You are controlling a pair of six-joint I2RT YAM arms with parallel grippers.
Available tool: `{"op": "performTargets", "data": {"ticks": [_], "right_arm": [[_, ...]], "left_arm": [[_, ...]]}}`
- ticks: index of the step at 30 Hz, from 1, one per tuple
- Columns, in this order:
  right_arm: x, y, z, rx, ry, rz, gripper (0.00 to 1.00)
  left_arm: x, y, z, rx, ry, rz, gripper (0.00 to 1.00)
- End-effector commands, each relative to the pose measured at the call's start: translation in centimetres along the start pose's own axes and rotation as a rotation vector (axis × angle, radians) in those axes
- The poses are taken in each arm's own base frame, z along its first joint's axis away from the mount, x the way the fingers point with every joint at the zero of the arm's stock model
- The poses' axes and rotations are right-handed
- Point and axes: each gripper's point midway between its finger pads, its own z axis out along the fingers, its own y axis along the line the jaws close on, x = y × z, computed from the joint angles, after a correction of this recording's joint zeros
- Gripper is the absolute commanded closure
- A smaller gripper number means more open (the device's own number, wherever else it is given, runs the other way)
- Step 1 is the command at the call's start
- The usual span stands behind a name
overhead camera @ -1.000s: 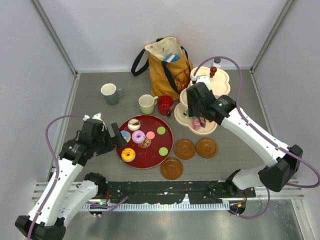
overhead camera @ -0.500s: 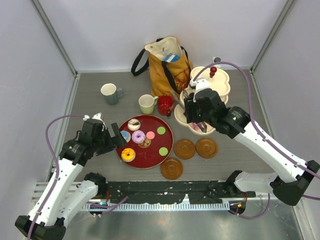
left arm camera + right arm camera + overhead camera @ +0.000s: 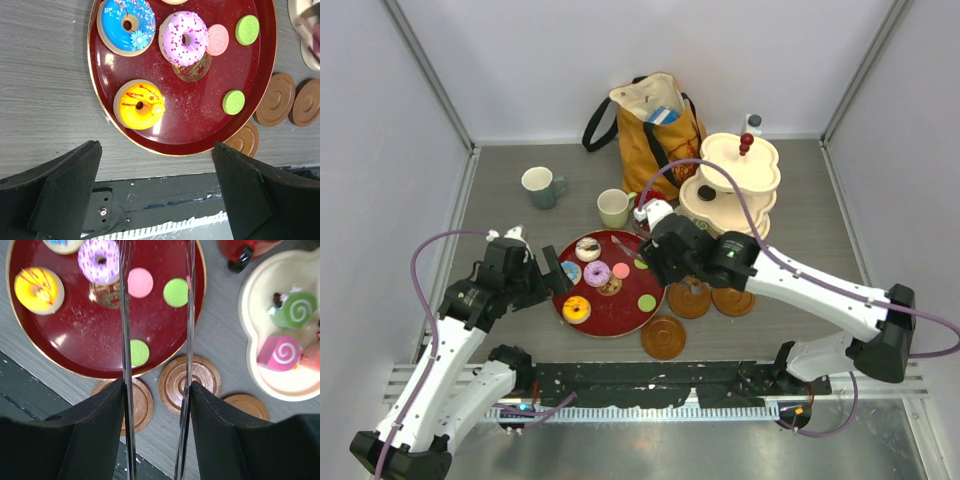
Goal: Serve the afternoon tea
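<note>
On the red tray [image 3: 625, 300] lie a white donut [image 3: 588, 248], a blue donut [image 3: 125, 25], a purple donut [image 3: 184, 37], a yellow donut [image 3: 140, 104], a pink macaron [image 3: 140, 282] and two green macarons [image 3: 176, 292] [image 3: 139, 352]. Green [image 3: 295, 310] and pink [image 3: 280, 354] roll cakes rest on the cream stand [image 3: 740, 165]. My right gripper [image 3: 157, 385] [image 3: 665, 262] is part open, holding metal tongs [image 3: 125, 340], hovering over the tray's right edge and the brown saucers [image 3: 197, 380]. My left gripper [image 3: 156, 147] [image 3: 555, 275] stands open, left of the tray.
A grey-green mug [image 3: 539, 184] and a pale green mug [image 3: 613, 208] stand behind the tray; the red mug [image 3: 245, 247] shows at the right wrist view's top edge. The mustard tote bag [image 3: 655, 125] leans at the back. Saucers [image 3: 733, 296] [image 3: 663, 337] lie right of the tray.
My right arm has swung left from the stand's bottom tier to above the tray's right edge, tongs still in its grip. The left arm has not moved.
</note>
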Motion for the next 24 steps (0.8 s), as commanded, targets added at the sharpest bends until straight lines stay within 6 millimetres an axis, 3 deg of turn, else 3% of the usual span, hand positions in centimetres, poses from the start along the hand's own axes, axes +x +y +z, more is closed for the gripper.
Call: {"op": "performTargets", "data": {"ticks": [1, 7, 24], "right_arm": [[1.6, 1.9, 2.3, -0.042, 0.058, -0.036, 0.43], [3.8, 2.9, 5.0, -0.014, 0.152, -0.073, 0.44], [4.9, 4.2, 8.1, 0.005, 0.222, -0.141, 0.45]], "left_arm": [[-0.7, -0.3, -0.1, 0.015, -0.033, -0.008, 0.00], [-0.7, -0.4, 0.0, 0.016, -0.033, -0.007, 0.00], [-0.7, -0.4, 0.0, 0.017, -0.032, -0.007, 0.00]]}}
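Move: The right hand, already holding the spread fork-ended tongs, has the pink macaron roughly 7 cm ahead, 11 cm to its left and 20 cm below. At about that same depth, the purple donut sits some 6 cm farther left of the macaron, the far green macaron about 5 cm to its right and 2 cm farther out, and the near green macaron 6 cm right of it and 8 cm closer in. From the idle left hand, the pink macaron is about 7 cm ahead, 15 cm right and 14 cm below. The right hand sinks about 11 cm to the tray, fast at first and then more slowly, drifting some 3 cm left and slightly back while the wrist tips the fingers about 20 degrees more steeply downward. It keeps its hold on the tongs and leaves them spread, bringing one tip down between the purple donut and the pink macaron, against the donut's side, and the other to the macaron's right, beside the far green macaron. ##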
